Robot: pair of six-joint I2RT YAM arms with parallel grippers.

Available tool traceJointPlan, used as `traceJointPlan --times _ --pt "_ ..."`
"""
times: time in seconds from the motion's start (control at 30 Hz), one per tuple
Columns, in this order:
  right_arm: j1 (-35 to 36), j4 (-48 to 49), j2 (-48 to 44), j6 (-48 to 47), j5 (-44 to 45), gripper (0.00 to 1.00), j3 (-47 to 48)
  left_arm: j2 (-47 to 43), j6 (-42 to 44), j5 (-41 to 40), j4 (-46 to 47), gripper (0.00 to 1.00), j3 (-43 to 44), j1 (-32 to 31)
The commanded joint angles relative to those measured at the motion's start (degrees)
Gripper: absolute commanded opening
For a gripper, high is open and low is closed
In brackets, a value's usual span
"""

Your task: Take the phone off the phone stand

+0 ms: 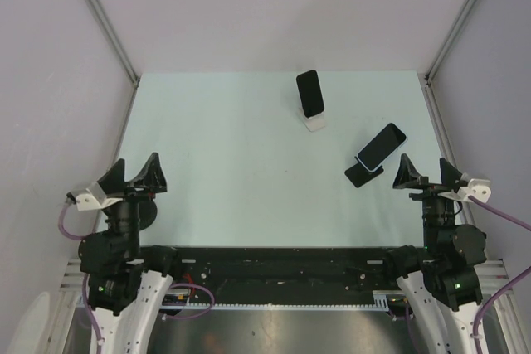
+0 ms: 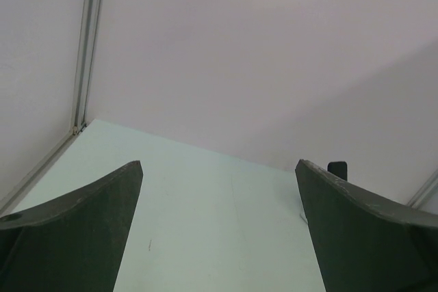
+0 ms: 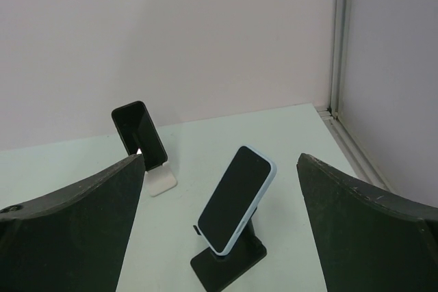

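A phone in a light blue case [image 1: 382, 146] [image 3: 236, 198] leans tilted on a black phone stand [image 1: 363, 175] [image 3: 229, 264] at the right of the table. Farther back, a black phone [image 1: 310, 94] [image 3: 139, 135] rests on a white stand [image 1: 315, 124] [image 3: 161, 182]. My right gripper [image 1: 429, 173] [image 3: 220, 158] is open, just to the near right of the blue-cased phone and apart from it. My left gripper [image 1: 131, 177] [image 2: 219, 165] is open over the near left of the table, holding nothing. In the left wrist view a dark phone top [image 2: 337, 168] peeks past the right finger.
The pale green table [image 1: 232, 172] is enclosed by white walls on the left, back and right, with metal corner posts [image 1: 99, 18] [image 1: 460, 22]. A black rail [image 1: 274, 267] runs along the near edge between the arm bases.
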Motion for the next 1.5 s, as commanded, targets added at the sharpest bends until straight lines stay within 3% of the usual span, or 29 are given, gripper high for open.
traceJointPlan --times 0.0,0.33,0.73,0.9,1.47 --pt "2.23 0.72 -0.57 0.28 1.36 1.00 1.74 5.74 -2.68 -2.02 -12.36 1.00 8.58 0.46" --pt "4.78 0.46 -0.66 0.55 1.27 1.00 1.74 18.48 -5.41 -9.48 -31.36 1.00 23.44 0.37" --pt "7.33 -0.07 -0.66 0.81 0.92 1.00 1.92 29.56 -7.69 -27.85 -52.98 1.00 39.00 0.46" --pt "8.48 -0.42 -0.66 0.99 0.57 1.00 2.27 31.41 -10.58 -30.50 -58.08 1.00 39.45 0.54" --pt "12.52 -0.86 -0.66 1.07 1.18 1.00 2.62 36.60 -13.05 -37.08 -57.39 1.00 32.51 3.01"
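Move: The left phone, on the round stand by the left arm, stands about 4 cm behind the left hand, 6 cm to its left and 22 cm below; at first only the stand's base shows past the gripper. From the right hand, the right phone on its tilted stand lies some 11 cm ahead, straight in line, 24 cm below; the far phone stands roughly 16 cm to the left of that phone and 16 cm farther out. Leftward, after a brief 2 cm lift, the left hand swings about 10 cm and sinks towards the left phone, drawing back slightly, while its wrist tips down some 50 degrees and turns counter-clockwise, bringing the open fingers above the phone. The open right hand drifts about 4 cm left at an even height, turning slightly counter-clockwise towards the far phone's side. Neither hand touches anything. ##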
